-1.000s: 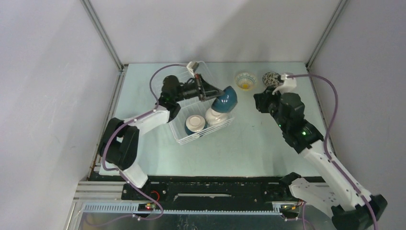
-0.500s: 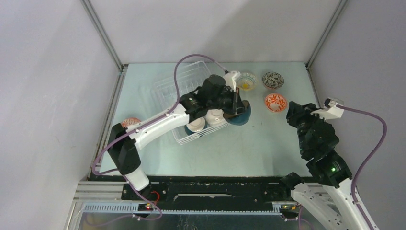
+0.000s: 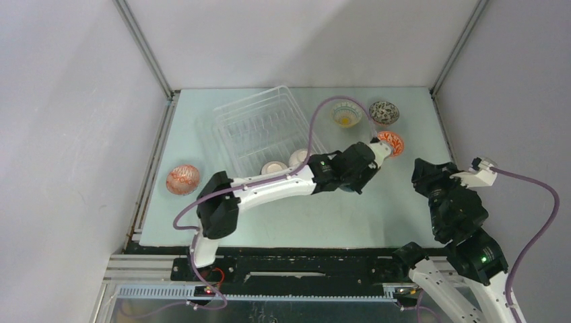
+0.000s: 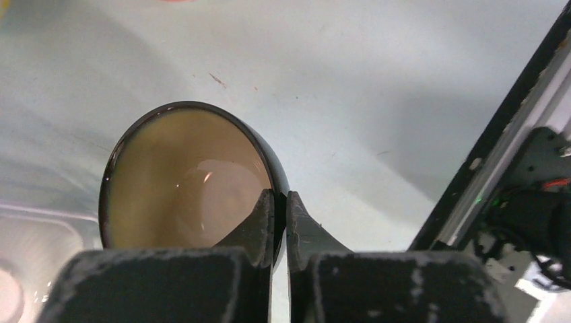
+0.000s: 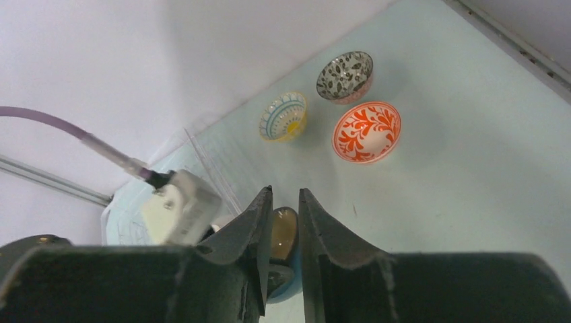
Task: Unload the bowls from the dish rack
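Note:
My left gripper point(image 4: 281, 195) is shut on the rim of a dark teal bowl point(image 4: 182, 182) with a tan inside, well above the table to the right of the dish rack point(image 3: 259, 124). In the top view the left gripper point(image 3: 360, 176) hides most of that bowl. Two pale bowls point(image 3: 273, 167) point(image 3: 298, 158) stand in the rack's near corner. My right gripper point(image 5: 285, 192) holds nothing, its fingers a narrow gap apart, and it hovers near the table's right side point(image 3: 419, 171). Through that gap I glimpse the teal bowl point(image 5: 284, 232).
On the table behind the arms sit a yellow-centred bowl point(image 3: 345, 113), a speckled bowl point(image 3: 384, 112) and a red-patterned bowl point(image 3: 390, 143). Another red bowl point(image 3: 182, 179) rests left of the rack. Grey walls close in three sides.
The left arm has swung right, carrying the teal bowl out of the rack to the table beside it. The right arm has drawn back from the far bowls toward the near right.

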{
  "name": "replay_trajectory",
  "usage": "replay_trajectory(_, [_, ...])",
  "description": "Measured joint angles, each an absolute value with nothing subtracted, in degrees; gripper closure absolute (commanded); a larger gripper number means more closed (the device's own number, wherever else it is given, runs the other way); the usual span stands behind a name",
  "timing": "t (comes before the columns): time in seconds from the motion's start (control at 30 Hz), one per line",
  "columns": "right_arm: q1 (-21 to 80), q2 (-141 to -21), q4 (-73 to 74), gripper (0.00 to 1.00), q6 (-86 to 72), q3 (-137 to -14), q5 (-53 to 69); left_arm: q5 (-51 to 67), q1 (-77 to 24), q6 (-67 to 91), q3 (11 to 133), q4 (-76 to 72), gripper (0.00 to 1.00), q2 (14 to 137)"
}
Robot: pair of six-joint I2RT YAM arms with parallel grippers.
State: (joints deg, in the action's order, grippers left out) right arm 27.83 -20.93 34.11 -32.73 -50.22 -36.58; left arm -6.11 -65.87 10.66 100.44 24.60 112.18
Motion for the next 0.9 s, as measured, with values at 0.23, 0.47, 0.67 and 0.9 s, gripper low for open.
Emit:
replay_trajectory(0.23, [27.83, -24.73, 40.14, 0.73, -36.27, -50.96, -35.9, -7.18, -67.88, 2.33, 100.53, 23.42, 1.0, 117.91])
replay_trajectory(0.47, [27.59, -25.02, 44.66, 0.73, -40.49, -50.96, -35.03, -10.13, -70.7, -5.41, 100.53, 20.75, 1.0, 120.03])
replay_trajectory(0.67, [26.85, -23.24, 46.89, 0.73, -42.87, -50.96, -34.98, -14.17, -71.83, -5.91, 100.73, 19.68, 1.0, 121.49])
replay_trajectory(0.9, [26.59, -17.98, 49.1, 0.73, -46.04, -51.03, -37.39, -19.64, -71.2, -6.17, 100.86, 15.38, 1.0, 124.2])
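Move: The left hand already has the blue bowl by its rim and is taking it to the clear table right of the dish rack; that spot is about 3 cm ahead of this hand, 4 cm to its left and 17 cm below. From the left hand, the orange bowl stands some 17 cm ahead and 10 cm right, the white bowl in the rack about 4 cm ahead and 20 cm left. From the right hand, the spot lies roughly 7 cm ahead, 14 cm left and 31 cm below. Still pinching the blue bowl's rim, the left hand lowers it about 8 cm towards the open table, quickly at first and then slower, while drifting some 3 cm right and turning roughly 20 degrees at the wrist. It eases slightly back, then forward near the end. The empty right hand sinks about 4 cm, then draws back, tipping a little downward. ##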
